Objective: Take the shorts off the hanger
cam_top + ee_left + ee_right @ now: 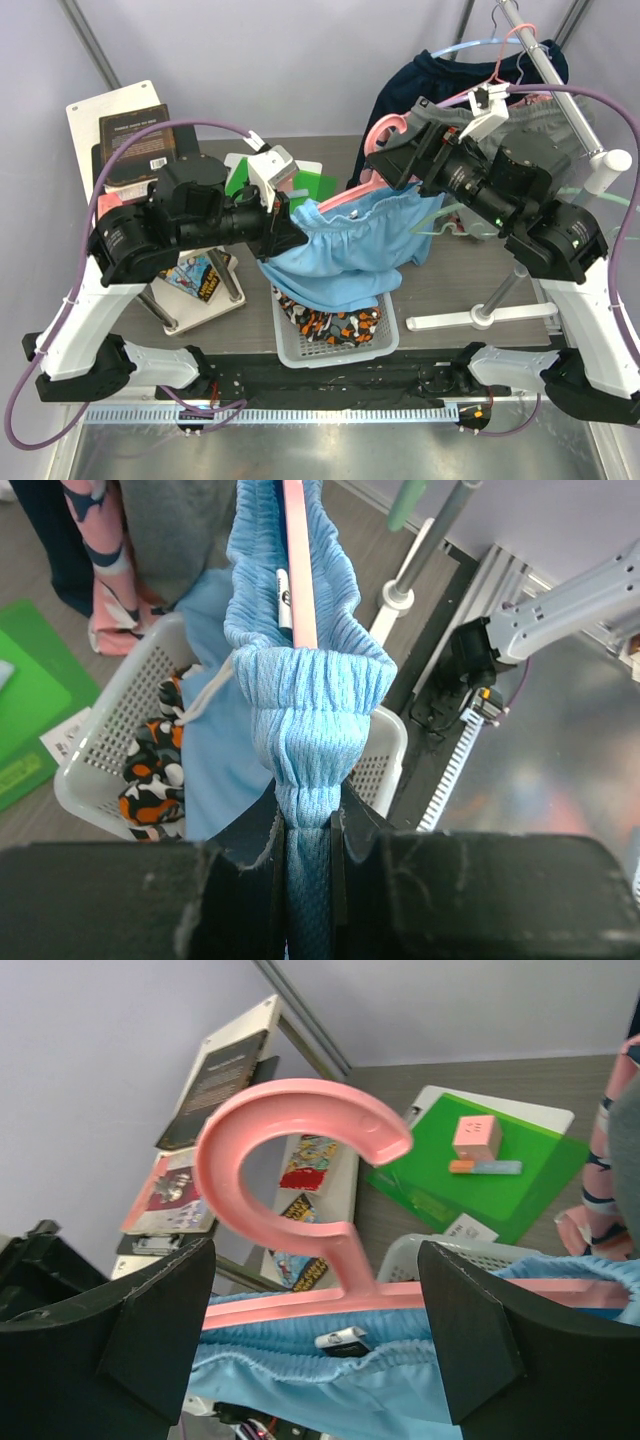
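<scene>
The light blue shorts (350, 250) hang on a pink hanger (290, 1130) above a white basket (335, 358). My left gripper (308, 825) is shut on the bunched left end of their waistband (300, 680), with the pink hanger bar (298, 560) running through the band. My right gripper (315, 1260) is open, one finger on each side of the hanger's neck just below the hook, not touching it. A label shows inside the waistband. The camouflage shorts (335, 322) lie in the basket.
A clothes rail (545, 55) at the back right carries a dark navy garment (410, 85), grey shorts (550, 120) and another pink hanger (500, 60). Its white base (480, 318) lies right of the basket. Books (135, 135) and a green board (310, 185) are at the left.
</scene>
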Robot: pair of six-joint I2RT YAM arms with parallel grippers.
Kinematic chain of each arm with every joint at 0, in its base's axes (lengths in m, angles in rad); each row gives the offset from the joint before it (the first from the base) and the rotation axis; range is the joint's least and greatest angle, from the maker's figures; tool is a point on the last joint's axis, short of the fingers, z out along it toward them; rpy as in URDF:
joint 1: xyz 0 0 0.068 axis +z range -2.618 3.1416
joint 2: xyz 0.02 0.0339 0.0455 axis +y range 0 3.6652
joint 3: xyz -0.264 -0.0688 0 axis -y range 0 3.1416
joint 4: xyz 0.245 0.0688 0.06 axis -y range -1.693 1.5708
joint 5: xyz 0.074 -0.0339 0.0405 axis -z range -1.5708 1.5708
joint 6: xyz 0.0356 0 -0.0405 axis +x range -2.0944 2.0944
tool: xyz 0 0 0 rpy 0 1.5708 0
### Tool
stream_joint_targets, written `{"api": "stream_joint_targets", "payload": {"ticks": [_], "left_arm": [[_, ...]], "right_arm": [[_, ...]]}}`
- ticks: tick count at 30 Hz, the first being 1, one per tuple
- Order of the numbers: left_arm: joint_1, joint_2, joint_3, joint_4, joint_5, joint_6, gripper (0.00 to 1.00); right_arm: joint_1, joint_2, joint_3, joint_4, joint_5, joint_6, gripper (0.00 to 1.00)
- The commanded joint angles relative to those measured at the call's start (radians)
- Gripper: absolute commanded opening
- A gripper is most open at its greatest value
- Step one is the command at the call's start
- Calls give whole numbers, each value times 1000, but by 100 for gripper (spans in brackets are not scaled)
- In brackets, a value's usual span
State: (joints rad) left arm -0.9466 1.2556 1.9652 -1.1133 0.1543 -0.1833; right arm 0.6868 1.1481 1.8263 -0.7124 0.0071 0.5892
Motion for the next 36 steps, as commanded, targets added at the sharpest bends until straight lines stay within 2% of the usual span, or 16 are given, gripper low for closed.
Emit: {"api": "stream_joint_targets", "payload": {"ticks": [1, 7, 11, 19, 26, 32, 36], "left_arm": [[3, -22, 32, 76, 73, -41, 0], [3, 30, 70, 70, 132, -50, 0], [3, 48, 83, 79, 148, -47, 0], [3, 62, 84, 89, 145, -33, 0], [9, 88, 106, 104, 169, -35, 0], [22, 103, 138, 138, 215, -48, 0], [20, 93, 124, 153, 258, -62, 0]], "right_arm": [[-1, 10, 39, -56, 96, -68, 88], [-3, 48, 59, -108, 126, -88, 87], [-1, 45, 62, -145, 200, -132, 87], [-3, 15, 42, -188, 261, -190, 80], [-1, -54, -70, -26, 77, -198, 69], [-1, -36, -110, -16, 48, -180, 64], [-1, -37, -119, 8, 116, -172, 62]]}}
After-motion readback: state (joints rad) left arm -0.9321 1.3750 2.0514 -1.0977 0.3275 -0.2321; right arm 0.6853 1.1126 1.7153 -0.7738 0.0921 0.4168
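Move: The pink hanger's neck, where the hook meets the bar, is about 2 cm ahead of the right hand, 3 cm to its left and some 5 cm lower. The white basket lies some 24 cm back from the right hand, 6 cm to its left and roughly 36 cm below; the hanging grey shorts are about 15 cm to its right and 3 cm ahead. From the left hand, the neck is about 8 cm ahead, 10 cm to the right and slightly higher. The pink hanger and blue shorts are carried about 4 cm to the right by the left hand, which keeps its pinch on the bunched waistband. The right hand sinks some 5 cm towards the hanger's neck, first edging forward and right, then partly back left, its left side rolling down about 15 degrees as its wide-open fingers close partway around the neck without shutting. ##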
